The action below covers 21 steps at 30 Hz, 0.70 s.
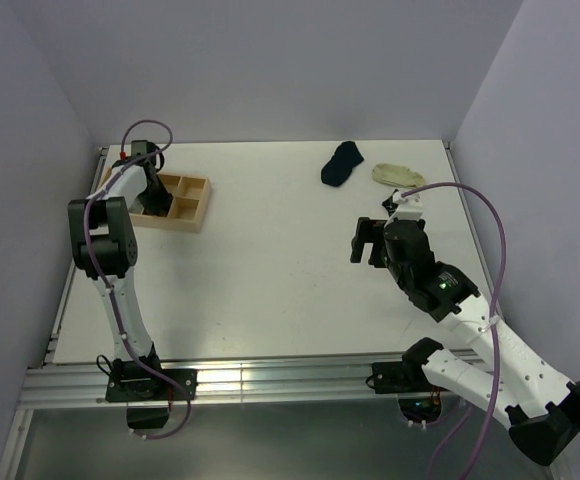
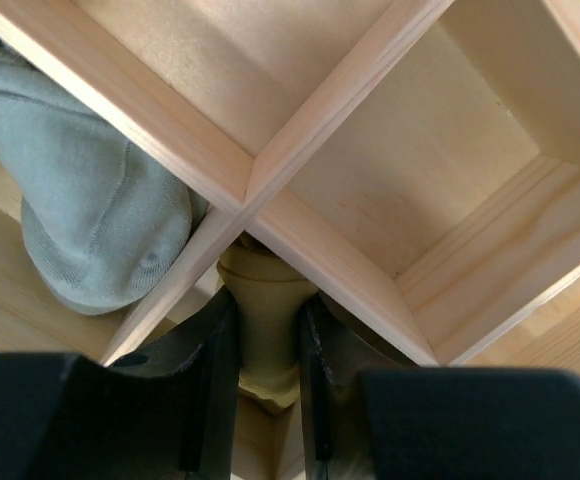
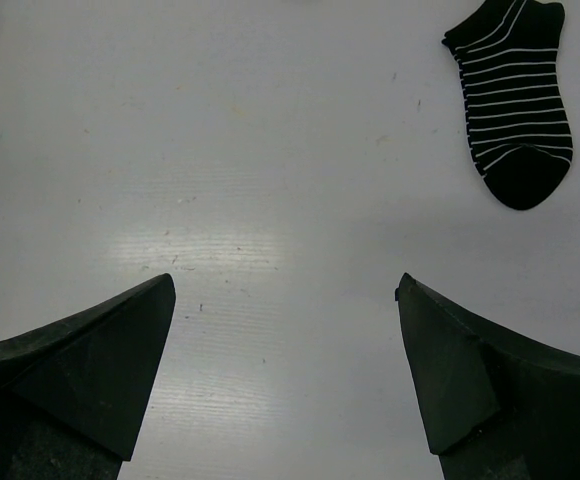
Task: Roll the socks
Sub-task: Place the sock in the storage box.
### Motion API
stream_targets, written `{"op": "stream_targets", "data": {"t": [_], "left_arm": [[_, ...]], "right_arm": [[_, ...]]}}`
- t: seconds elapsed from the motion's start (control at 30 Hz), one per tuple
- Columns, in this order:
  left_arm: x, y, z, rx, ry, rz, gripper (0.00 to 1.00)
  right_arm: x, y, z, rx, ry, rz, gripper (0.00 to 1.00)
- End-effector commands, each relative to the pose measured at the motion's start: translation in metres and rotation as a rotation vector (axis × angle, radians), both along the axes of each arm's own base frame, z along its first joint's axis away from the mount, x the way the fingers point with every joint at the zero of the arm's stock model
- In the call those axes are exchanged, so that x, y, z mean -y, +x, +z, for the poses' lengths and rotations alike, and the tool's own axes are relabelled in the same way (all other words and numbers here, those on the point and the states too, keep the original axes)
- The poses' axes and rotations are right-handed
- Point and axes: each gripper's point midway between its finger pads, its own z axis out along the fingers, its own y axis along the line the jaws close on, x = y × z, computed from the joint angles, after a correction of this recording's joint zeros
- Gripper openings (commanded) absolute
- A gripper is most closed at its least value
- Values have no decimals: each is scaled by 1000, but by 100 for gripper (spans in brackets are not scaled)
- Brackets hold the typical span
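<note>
My left gripper (image 2: 268, 310) reaches down into the wooden tray (image 2: 300, 150) and is shut on a rolled mustard-yellow sock (image 2: 262, 275), pinched between both fingers just below the crossing dividers. A light grey sock (image 2: 80, 210) fills the compartment to the left. From above, the left gripper (image 1: 154, 200) stands inside the tray (image 1: 192, 215) at the back left. My right gripper (image 1: 368, 243) hovers open over bare table, nothing between its fingers (image 3: 100, 370). A black sock with white stripes (image 3: 515, 90) lies flat ahead of it. A dark sock (image 1: 342, 162) and a cream sock (image 1: 398, 175) lie at the back.
The tray's other compartments (image 2: 440, 150) show bare wood. Walls close the table (image 1: 270, 290) at the back and on both sides. A metal rail (image 1: 270, 380) runs along the near edge by the arm bases.
</note>
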Motion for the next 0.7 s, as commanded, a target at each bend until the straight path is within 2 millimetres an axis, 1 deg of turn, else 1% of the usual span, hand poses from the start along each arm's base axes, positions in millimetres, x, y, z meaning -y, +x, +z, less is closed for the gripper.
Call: {"op": "stream_targets", "data": {"t": [0.0, 0.07, 0.13, 0.17, 0.23, 0.27, 0.37, 0.4, 0.47, 0.5, 0.53, 0.63, 0.67], "left_arm": [[2, -2, -17, -73, -32, -32, 0], [0, 0, -21, -75, -48, -28, 0], [-2, -2, -21, -73, -58, -19, 5], [-3, -2, -20, -70, -54, -21, 15], [-3, -3, -12, -55, -46, -23, 23], [-6, -4, -8, -53, -37, -18, 29], [-9, -2, 17, -10, -16, -9, 34], [-10, -3, 22, -10, -12, -5, 36], [-11, -1, 40, 17, -7, -2, 42], [-11, -4, 44, 8, -8, 3, 45], [-11, -1, 54, 28, -10, 3, 51], [-9, -2, 81, 63, -14, 7, 59], [-9, -4, 96, 92, -17, 9, 62]], "right_arm": [[4, 8, 29, 82, 30, -32, 99], [5, 7, 28, 80, 27, -35, 99], [6, 6, 29, 82, 31, -38, 99], [7, 5, 28, 80, 31, -39, 99], [8, 3, 33, 92, 39, -40, 99], [9, 3, 35, 97, 40, -43, 99], [11, 0, 41, 112, 46, -43, 99], [12, -1, 42, 115, 47, -43, 98], [14, -3, 46, 122, 48, -46, 98], [16, -4, 48, 126, 47, -48, 99], [17, -5, 52, 134, 49, -48, 98], [22, -10, 65, 162, 59, -57, 98], [25, -12, 66, 164, 53, -61, 98]]}}
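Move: My left hand has the rolled mustard sock pinched inside its compartment of the storage box, the third from the left in the near row; the compartment's middle is about 1 cm ahead and 1 cm below. The light grey sock's compartment lies some 8 cm to the left and 1 cm farther out, the empty near-right one about 7 cm to the right and 1 cm back. From my right hand, the mustard sock's compartment lies roughly 60 cm left, 24 cm ahead and 19 cm lower. I nudge my left hand forward by less than a centimetre and hold it there, then open the fingers to let go of the mustard sock. Still spreading them, I lift off about 3 cm, easing back a little over the near side of the box. My right hand, empty and wide open, rises some 3.5 cm off the table, drifting slightly right and back. ##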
